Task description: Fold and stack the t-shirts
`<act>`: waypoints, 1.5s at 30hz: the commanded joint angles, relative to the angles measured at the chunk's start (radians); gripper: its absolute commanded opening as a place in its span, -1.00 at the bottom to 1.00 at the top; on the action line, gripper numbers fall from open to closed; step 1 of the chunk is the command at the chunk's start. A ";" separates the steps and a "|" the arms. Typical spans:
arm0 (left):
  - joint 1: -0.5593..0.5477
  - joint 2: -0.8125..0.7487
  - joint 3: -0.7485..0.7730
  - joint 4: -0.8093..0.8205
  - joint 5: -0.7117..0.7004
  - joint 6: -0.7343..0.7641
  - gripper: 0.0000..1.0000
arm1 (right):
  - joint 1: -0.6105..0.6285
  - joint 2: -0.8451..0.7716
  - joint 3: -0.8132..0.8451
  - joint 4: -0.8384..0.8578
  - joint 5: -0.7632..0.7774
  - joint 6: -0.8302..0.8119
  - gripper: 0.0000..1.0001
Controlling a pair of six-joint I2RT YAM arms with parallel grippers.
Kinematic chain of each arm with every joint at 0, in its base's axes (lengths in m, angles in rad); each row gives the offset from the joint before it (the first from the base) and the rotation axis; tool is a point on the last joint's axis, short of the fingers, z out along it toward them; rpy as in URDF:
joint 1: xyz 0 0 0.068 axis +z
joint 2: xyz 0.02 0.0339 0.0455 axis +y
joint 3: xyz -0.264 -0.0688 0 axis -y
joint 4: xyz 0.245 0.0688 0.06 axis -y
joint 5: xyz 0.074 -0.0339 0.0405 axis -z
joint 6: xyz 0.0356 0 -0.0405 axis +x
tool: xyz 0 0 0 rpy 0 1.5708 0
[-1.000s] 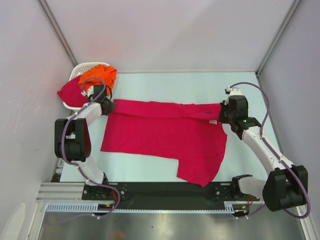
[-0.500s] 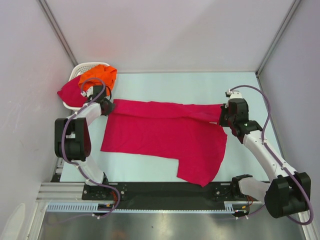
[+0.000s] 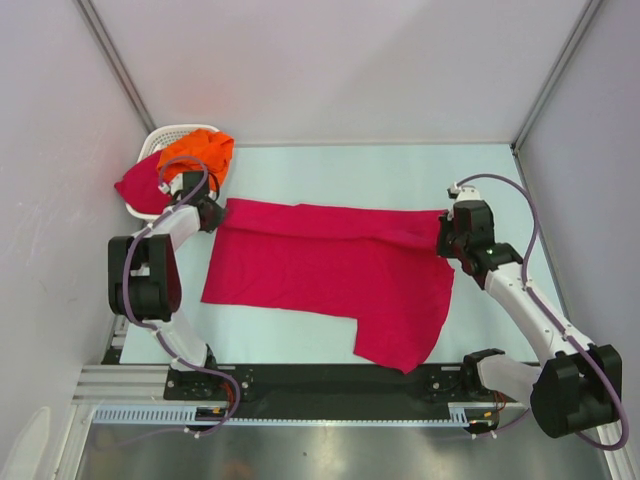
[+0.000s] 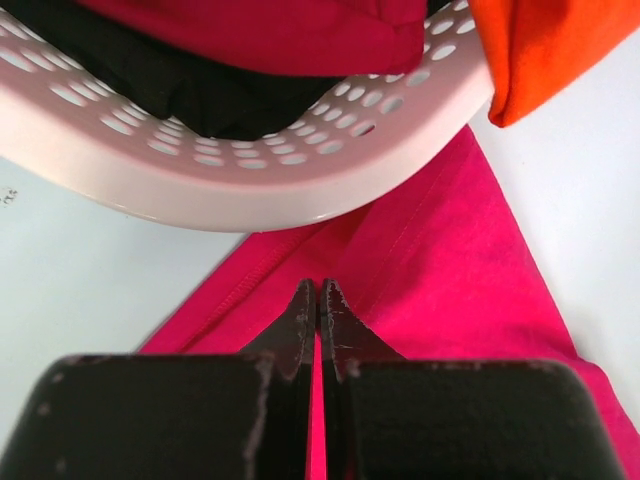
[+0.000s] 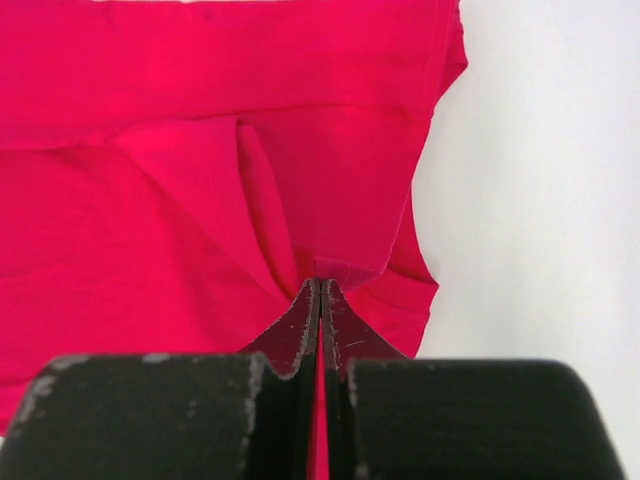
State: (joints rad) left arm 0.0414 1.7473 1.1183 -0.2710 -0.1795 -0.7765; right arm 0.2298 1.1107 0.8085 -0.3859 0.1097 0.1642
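A crimson-pink t-shirt [image 3: 330, 270] lies spread on the table, its far edge folded over and stretched between both arms. My left gripper [image 3: 213, 212] is shut on the shirt's far left corner [image 4: 420, 270], just in front of the basket. My right gripper [image 3: 447, 228] is shut on the far right corner [image 5: 340, 265], where the fabric bunches at the fingertips. A bright orange t-shirt [image 3: 198, 153] and another crimson-pink one [image 3: 140, 186] hang over the basket rim; the orange one [image 4: 545, 50] shows at the upper right of the left wrist view.
The white slotted basket [image 3: 172, 132] stands at the far left corner of the table, its rim [image 4: 250, 170] close ahead of my left fingers. White walls enclose the table on three sides. A black rail [image 3: 330, 380] runs along the near edge.
Both grippers have held on to the shirt's far edge, keeping it taut. The right arm has also shifted a little back toward its base.
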 commanded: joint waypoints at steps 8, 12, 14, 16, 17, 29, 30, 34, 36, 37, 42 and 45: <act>0.017 0.034 0.003 0.016 -0.035 0.066 -1.00 | 0.039 0.011 -0.034 -0.028 -0.002 0.034 -1.00; 0.023 0.053 0.012 0.012 -0.041 0.077 -1.00 | 0.059 0.018 -0.037 -0.041 0.002 0.058 -1.00; 0.025 0.061 0.020 0.010 -0.041 0.083 -1.00 | 0.066 0.015 -0.045 -0.044 0.001 0.067 -1.00; 0.023 0.073 0.025 0.010 -0.038 0.085 -1.00 | 0.072 0.017 -0.046 -0.053 0.001 0.072 -1.00; 0.023 0.077 0.028 0.010 -0.040 0.086 -1.00 | 0.074 0.023 -0.046 -0.059 0.004 0.074 -1.00; 0.026 0.092 0.046 0.004 -0.061 0.100 -1.00 | 0.100 0.095 -0.032 -0.084 -0.007 0.072 -1.00; 0.026 0.090 0.046 0.004 -0.061 0.100 -1.00 | 0.100 0.092 -0.032 -0.084 -0.008 0.070 -1.00; 0.028 0.092 0.057 0.004 -0.067 0.112 -1.00 | 0.100 0.083 -0.034 -0.085 -0.013 0.077 -1.00; 0.029 0.098 0.063 0.003 -0.066 0.118 -1.00 | 0.102 0.081 -0.034 -0.090 -0.011 0.074 -1.00; 0.031 0.101 0.070 0.001 -0.067 0.120 -1.00 | 0.102 0.083 -0.031 -0.097 -0.015 0.077 -1.00; 0.031 0.107 0.089 -0.004 -0.069 0.135 -1.00 | 0.103 0.052 -0.031 -0.099 -0.025 0.083 -1.00; 0.032 0.109 0.097 -0.004 -0.072 0.146 -1.00 | 0.102 0.028 -0.038 -0.099 -0.021 0.083 -1.00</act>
State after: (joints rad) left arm 0.0563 1.8511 1.1690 -0.2764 -0.2089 -0.6697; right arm 0.3264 1.1889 0.7658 -0.4751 0.0914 0.2363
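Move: The right hand already pinches a corner of the crimson t-shirt's folded-over far part. The spot on the shirt it is bound for lies about 5 cm back, 3 cm left and 10 cm below, with the near sleeve some 17 cm back and 6 cm left. The left hand holds the hem corner roughly 4 cm above its spot, which is 1 cm back and 1 cm left. The laundry basket's middle is about 11 cm ahead and 9 cm left, its orange shirt 13 cm ahead and 6 cm left. Still pinching the shirt's folded-over part, the right hand lowers it about 5 cm while drawing it back 3 to 4 cm and a little left over the shirt body, fingers tipping some 10 degrees further down. The left hand keeps its pinch on the hem corner and sinks about 3 cm beside the basket's near rim, easing slightly left as it goes. ##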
